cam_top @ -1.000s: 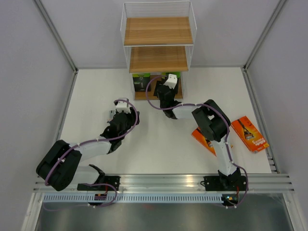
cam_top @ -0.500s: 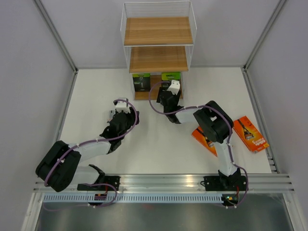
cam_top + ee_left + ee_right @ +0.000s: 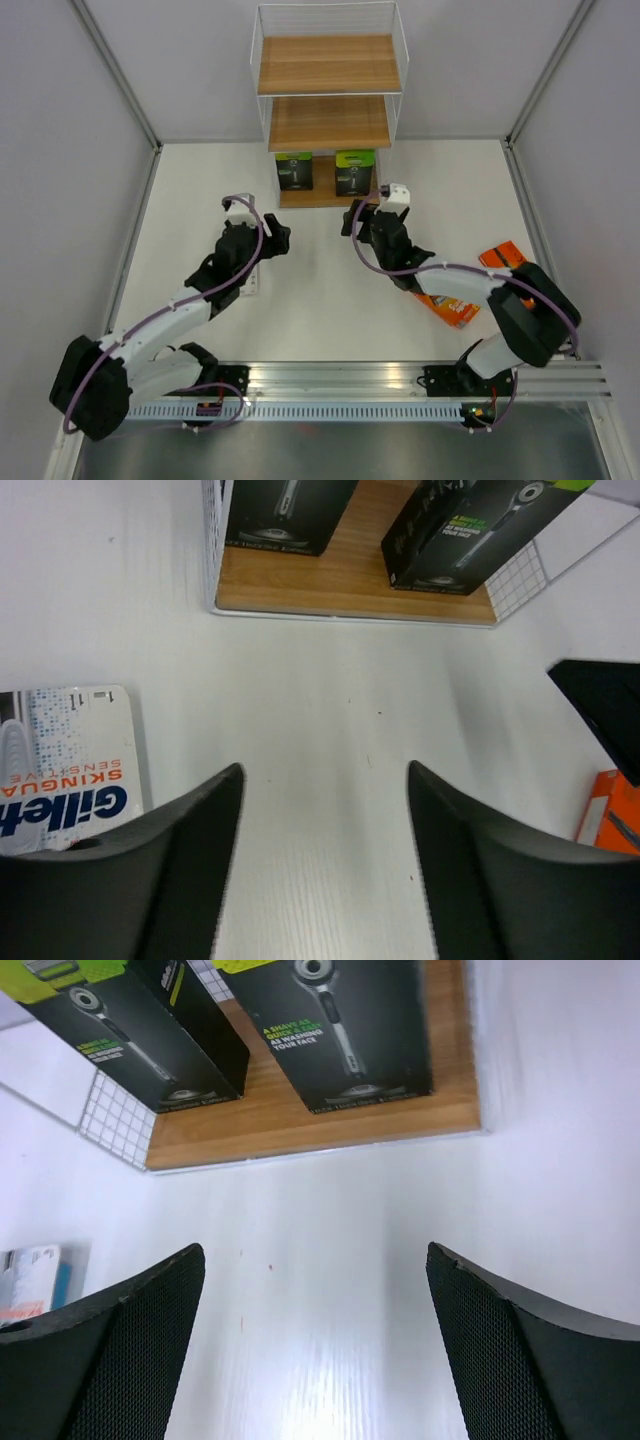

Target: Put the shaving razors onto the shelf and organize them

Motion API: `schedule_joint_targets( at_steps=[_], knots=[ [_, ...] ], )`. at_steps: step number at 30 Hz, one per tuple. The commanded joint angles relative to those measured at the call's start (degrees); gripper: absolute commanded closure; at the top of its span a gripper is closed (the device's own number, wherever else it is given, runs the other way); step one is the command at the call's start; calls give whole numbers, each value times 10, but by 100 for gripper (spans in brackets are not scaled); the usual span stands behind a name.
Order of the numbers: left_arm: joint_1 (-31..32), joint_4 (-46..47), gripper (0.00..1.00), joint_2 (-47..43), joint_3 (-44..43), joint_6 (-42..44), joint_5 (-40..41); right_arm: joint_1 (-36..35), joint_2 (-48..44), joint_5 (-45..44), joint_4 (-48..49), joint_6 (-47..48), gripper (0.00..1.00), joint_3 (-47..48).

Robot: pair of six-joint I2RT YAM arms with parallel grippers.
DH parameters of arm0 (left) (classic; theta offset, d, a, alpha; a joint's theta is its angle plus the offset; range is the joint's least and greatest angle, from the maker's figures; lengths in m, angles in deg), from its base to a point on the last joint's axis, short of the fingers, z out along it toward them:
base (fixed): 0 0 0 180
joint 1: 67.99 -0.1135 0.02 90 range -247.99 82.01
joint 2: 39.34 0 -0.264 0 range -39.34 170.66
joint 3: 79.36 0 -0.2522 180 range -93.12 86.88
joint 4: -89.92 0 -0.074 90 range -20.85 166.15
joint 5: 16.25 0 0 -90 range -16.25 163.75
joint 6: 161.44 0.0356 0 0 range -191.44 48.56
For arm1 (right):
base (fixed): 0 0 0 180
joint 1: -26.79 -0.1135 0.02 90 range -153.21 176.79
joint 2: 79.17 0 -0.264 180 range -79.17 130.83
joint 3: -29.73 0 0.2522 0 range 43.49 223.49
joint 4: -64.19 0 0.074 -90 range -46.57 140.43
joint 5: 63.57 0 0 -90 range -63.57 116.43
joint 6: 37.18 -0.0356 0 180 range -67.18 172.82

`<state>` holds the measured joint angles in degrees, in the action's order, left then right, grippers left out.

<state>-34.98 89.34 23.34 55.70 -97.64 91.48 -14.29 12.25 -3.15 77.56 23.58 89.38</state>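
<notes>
The shelf [image 3: 330,122] stands at the far middle of the table. Two black shaving razor packs [image 3: 293,171] [image 3: 354,172] stand side by side on its bottom board [image 3: 300,1120]. My right gripper [image 3: 362,216] [image 3: 314,1250] hovers open just in front of that board, with nothing between its fingers. To its left my left gripper [image 3: 270,238] [image 3: 323,770] is also open and empty over the bare table. The clear-and-blue blister pack [image 3: 65,770] lies flat beside the left finger. An orange pack [image 3: 452,308] lies partly under the right arm, and another orange pack [image 3: 500,256] lies further right.
The shelf's top board [image 3: 329,64] and middle board carry nothing. Grey walls close in the table on the left, back and right. The arm bases sit on a metal rail [image 3: 340,378] at the near edge.
My right gripper has backed out of the bottom tier, leaving the second black pack standing there, and opened wider. The left gripper rose a little and opened further.
</notes>
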Motion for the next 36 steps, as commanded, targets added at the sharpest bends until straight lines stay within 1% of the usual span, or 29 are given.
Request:
schedule_joint_targets(
  at_steps=[1,2,3,5,6,7,8,10,11,12,13,14,15,16,17,19,20,21,22,23,25,27,28,29,31,36],
  knots=[
    [-13,-161,19,-83,-38,-76,-24,8,-124,37,-45,-35,2,-103],
    [-16,-211,15,-96,-42,-83,-26,9,-199,30,-59,-53,2,-121],
    [-25,-235,12,-106,-54,-91,-35,12,-232,12,-101,-63,2,-136],
    [-36,-296,7,-129,-66,-109,-38,21,-322,1,-140,-69,2,-162],
    [-39,-310,5,-135,-75,-112,-52,25,-346,-6,-181,-60,2,-162],
    [-44,-323,1,-140,-79,-118,-60,29,-363,-9,-200,-52,2,-159],
    [-50,-332,0,-142,-83,-124,-71,34,-387,-6,-214,-39,2,-155],
    [-78,-352,0,-142,-89,-137,-109,44,-396,-7,-301,-2,2,-117],
    [-87,-352,0,-142,-89,-141,-109,49,-396,-7,-301,-2,2,-117],
    [-98,-364,0,-139,-92,-145,-115,55,-390,-5,-356,0,2,-89],
    [-110,-373,1,-135,-92,-145,-118,76,-382,0,-387,-11,2,-74],
    [-138,-381,0,-127,-99,-148,-123,91,-375,32,-437,-15,2,-58],
    [-155,-412,0,-121,-104,-153,-128,126,-362,52,-457,-20,2,-30],
    [-174,-426,0,-116,-107,-160,-130,140,-360,72,-470,-25,2,-19],
    [-215,-439,0,-105,-112,-164,-135,151,-360,104,-475,-26,2,-11],
    [-261,-474,0,-96,-121,-166,-161,160,-367,129,-460,-34,2,-11],
    [-303,-483,0,-86,-126,-170,-170,160,-368,150,-451,-38,2,-15],
    [-321,-485,0,-83,-127,-170,-197,160,-367,160,-449,-41,2,-20],
    [-328,-487,1,-78,-127,-169,-204,160,-360,169,-449,-43,2,-24],
    [-359,-487,1,-72,-129,-164,-204,160,-356,187,-444,-42,2,-29],
    [-366,-490,1,-50,-134,-149,-183,160,-346,210,-437,-31,2,-45],
    [-367,-488,1,-22,-140,-140,-148,160,-343,268,-410,-22,2,-62],
    [-366,-485,0,-11,-140,-134,-134,160,-343,312,-393,-24,2,-70],
    [-366,-483,0,4,-141,-132,-112,160,-341,329,-358,-31,2,-88],
    [-364,-470,0,48,-146,-99,-119,160,-339,341,-336,-40,2,-98],
    [-356,-422,0,104,-149,-85,-103,159,-314,338,-317,-42,2,-106]
  ],
)
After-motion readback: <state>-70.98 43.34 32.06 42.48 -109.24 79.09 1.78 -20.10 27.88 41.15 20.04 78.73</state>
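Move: The Gillette razor pack lies flat on the table about 12 cm to the left hand's left, roughly level with it and some 15 cm below; the left black box on the shelf stands about 23 cm straight ahead of that hand. From the right hand, the nearer orange box lies around 15 cm back, 21 cm to the right and 12 cm below, while the right black box stands on the shelf about 15 cm ahead and 2 cm to the right. The left hand heads for the Gillette pack: a short lift and draw-back, then a sweep some 17 cm left across the pack and down to low over its left side, fingers spreading fully, pitching down and turning counter-clockwise. The right hand, still open, backs off the shelf about 10 cm, swings right towards the nearer orange box, then returns partway left, sinking and tipping down. Neither touches anything. ##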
